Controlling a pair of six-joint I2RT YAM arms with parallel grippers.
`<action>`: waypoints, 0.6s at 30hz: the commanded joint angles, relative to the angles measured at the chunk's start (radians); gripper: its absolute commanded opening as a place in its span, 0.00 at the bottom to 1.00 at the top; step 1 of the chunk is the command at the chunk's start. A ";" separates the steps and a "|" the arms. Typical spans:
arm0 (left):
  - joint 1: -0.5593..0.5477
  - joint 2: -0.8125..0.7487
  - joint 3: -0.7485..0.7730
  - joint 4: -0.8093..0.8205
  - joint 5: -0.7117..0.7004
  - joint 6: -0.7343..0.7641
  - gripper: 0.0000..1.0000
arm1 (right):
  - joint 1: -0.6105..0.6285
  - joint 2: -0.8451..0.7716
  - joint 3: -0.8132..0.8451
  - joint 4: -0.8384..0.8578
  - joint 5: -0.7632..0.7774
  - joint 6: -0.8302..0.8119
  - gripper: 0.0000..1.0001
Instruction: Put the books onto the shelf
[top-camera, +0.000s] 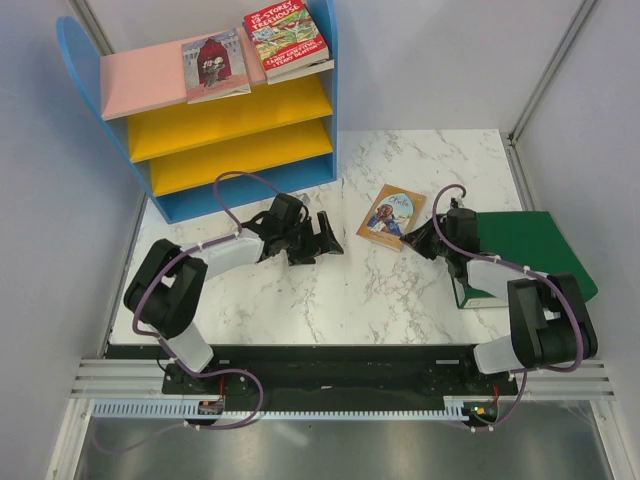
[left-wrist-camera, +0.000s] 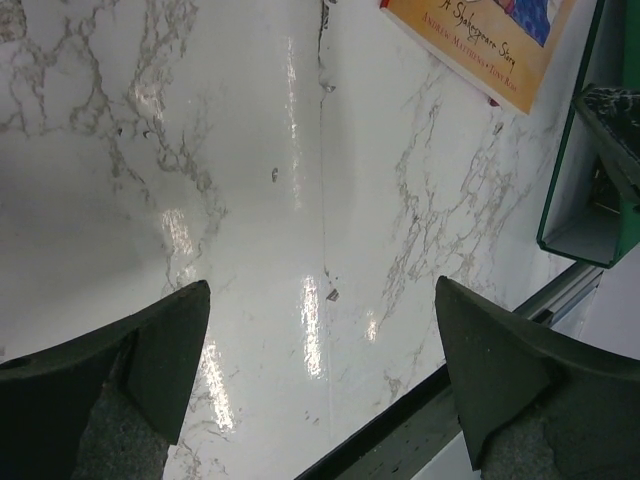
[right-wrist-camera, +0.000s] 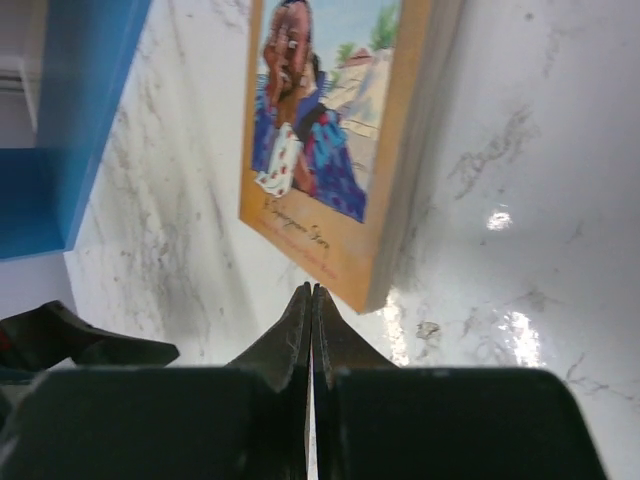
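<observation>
The shelf (top-camera: 145, 80) stands at the back left. Two books lie on its pink top board: a pink-red one (top-camera: 215, 65) and the red "Treehouse" one (top-camera: 285, 38). A tan book with a round picture (top-camera: 392, 215) lies flat on the marble table, cover up. My right gripper (top-camera: 420, 243) is shut with nothing between its jaws. In the right wrist view its tips (right-wrist-camera: 312, 288) sit just short of the tan book's (right-wrist-camera: 330, 150) near corner. My left gripper (top-camera: 330, 235) is open and empty over bare marble (left-wrist-camera: 320, 290), left of the tan book (left-wrist-camera: 480, 40).
A large green binder (top-camera: 530, 255) lies on the right of the table beside the right arm, and its open end shows in the left wrist view (left-wrist-camera: 590, 200). The shelf's blue side panel (right-wrist-camera: 90, 100) stands beyond the tan book. White walls enclose the table.
</observation>
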 joint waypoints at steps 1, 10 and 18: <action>0.001 -0.071 -0.095 0.196 0.047 -0.065 1.00 | -0.005 -0.091 -0.005 0.013 -0.076 -0.026 0.00; 0.004 -0.031 -0.192 0.397 0.138 -0.177 1.00 | -0.027 -0.091 0.011 -0.131 -0.041 -0.067 0.48; 0.001 0.132 0.117 0.266 0.083 -0.113 0.95 | -0.060 0.075 0.089 -0.105 -0.058 -0.064 0.65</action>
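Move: The Othello book lies flat, its middle about 7 cm ahead of my right hand, 4 cm to its left and some 4 cm below, the closed fingertips near its closest corner. From my wide-open left hand it is roughly 10 cm ahead, 16 cm right and 5 cm down. The bookcase's near right foot stands about 19 cm ahead of the left hand and 2 cm right; the green box's middle is some 27 cm right of my right hand, 3 cm back. I lift my closed right hand about 3.5 cm clear of the book's near corner, then open the fingers to roughly two thirds while dropping some 6 cm beside that corner, easing slightly back and right. My left hand, kept wide open, backs off about 2 cm, then swings forward and right towards the book, rolling its left side down some 10 degrees. ##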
